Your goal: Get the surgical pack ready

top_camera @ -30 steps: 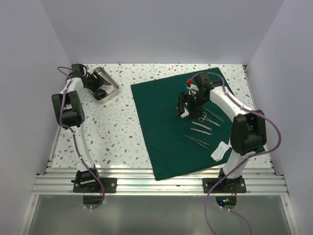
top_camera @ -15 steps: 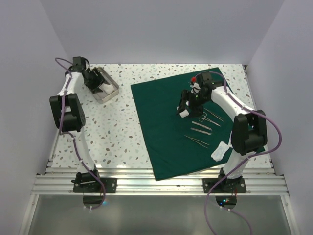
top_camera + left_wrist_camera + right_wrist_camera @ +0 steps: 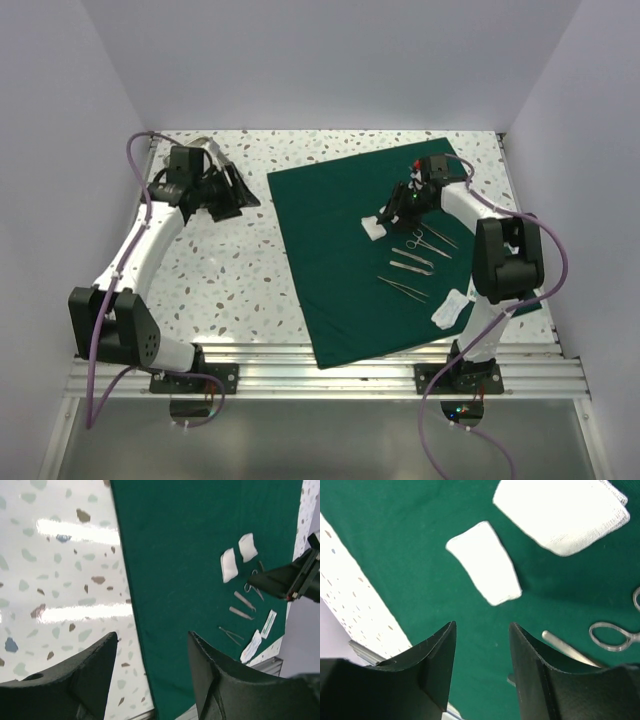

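Observation:
The surgical pack, a dark green drape (image 3: 330,260), lies spread flat on the speckled table, and its left edge (image 3: 200,555) runs down the left wrist view. On it rest two white gauze squares (image 3: 485,570) (image 3: 565,515), scissors (image 3: 615,632) and forceps (image 3: 410,262). My right gripper (image 3: 392,213) (image 3: 482,627) hovers open just right of the gauze (image 3: 373,228), with nothing between its fingers. Over the bare table left of the drape, my left gripper (image 3: 238,192) (image 3: 152,637) is also open and empty.
A steel tray (image 3: 203,148) at the back left is mostly hidden under the left arm. White packets (image 3: 450,305) lie at the drape's near right corner. Walls close in the table on the left, back and right.
The left arm has swung from the tray at the back left toward the drape. The right gripper has pulled back from the gauze, and its jaws have narrowed.

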You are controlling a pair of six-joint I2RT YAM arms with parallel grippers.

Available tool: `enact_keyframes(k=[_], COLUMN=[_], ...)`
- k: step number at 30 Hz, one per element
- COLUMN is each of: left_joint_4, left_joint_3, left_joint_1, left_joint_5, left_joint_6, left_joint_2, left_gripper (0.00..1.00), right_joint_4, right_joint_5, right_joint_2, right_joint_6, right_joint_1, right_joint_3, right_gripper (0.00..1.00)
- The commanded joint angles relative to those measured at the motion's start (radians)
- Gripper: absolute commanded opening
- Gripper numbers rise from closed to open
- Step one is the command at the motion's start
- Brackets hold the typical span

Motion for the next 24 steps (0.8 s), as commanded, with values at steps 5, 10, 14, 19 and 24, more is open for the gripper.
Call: enact_keyframes(k=[5,10,14,19,24], left_joint_4=[0.012,0.021,0.062,0.065,0.075], left_joint_3=[-0.13,-0.149,-0.17,-0.16,-0.157], left_joint_1=[-0.02,-0.02,-0.021,-0.021,-0.021], left_joint_5=[0.07,0.117,0.153,0.154,0.163], left_joint_6=[0.014,0.03,0.013,0.019,0.014], left_joint_2=[-0.124,-0.128,-0.127,-0.11,-0.088], left_gripper=[0.61,0.61,0.61,0.61,0.61], right_joint_4=[0.13,0.122,0.145,0.162,0.147], right_joint_5=[-0.009,0.034,0.015,-0.034,-0.02], right_joint_2=[0.078,0.101,0.128,0.161,0.181], right_joint_6=[0.009,-0.055,-0.075,-0.083,-0.11], right_joint_1=[-0.004,-0.002,-0.002,-0.002,-0.004], right_joint_3=[-0.036,-0.022,-0.019,-0.005,0.009], right_gripper=[0.53,0.53,0.53,0.52,0.49])
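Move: The single gauze lies about 2 cm ahead, 2 cm to the left and 5 cm below the right hand's half-open fingers. The gauze stack lies some 4 cm back and 5 cm to the left of that gauze, the scissors roughly 5 cm back and 7 cm to the right of the hand. From the empty left hand the single gauze is about 34 cm right, 3 cm ahead and 18 cm lower. Right hand sinks about 4.5 cm, half-open fingers straddling the single gauze's end; empty left draws back similarly. ##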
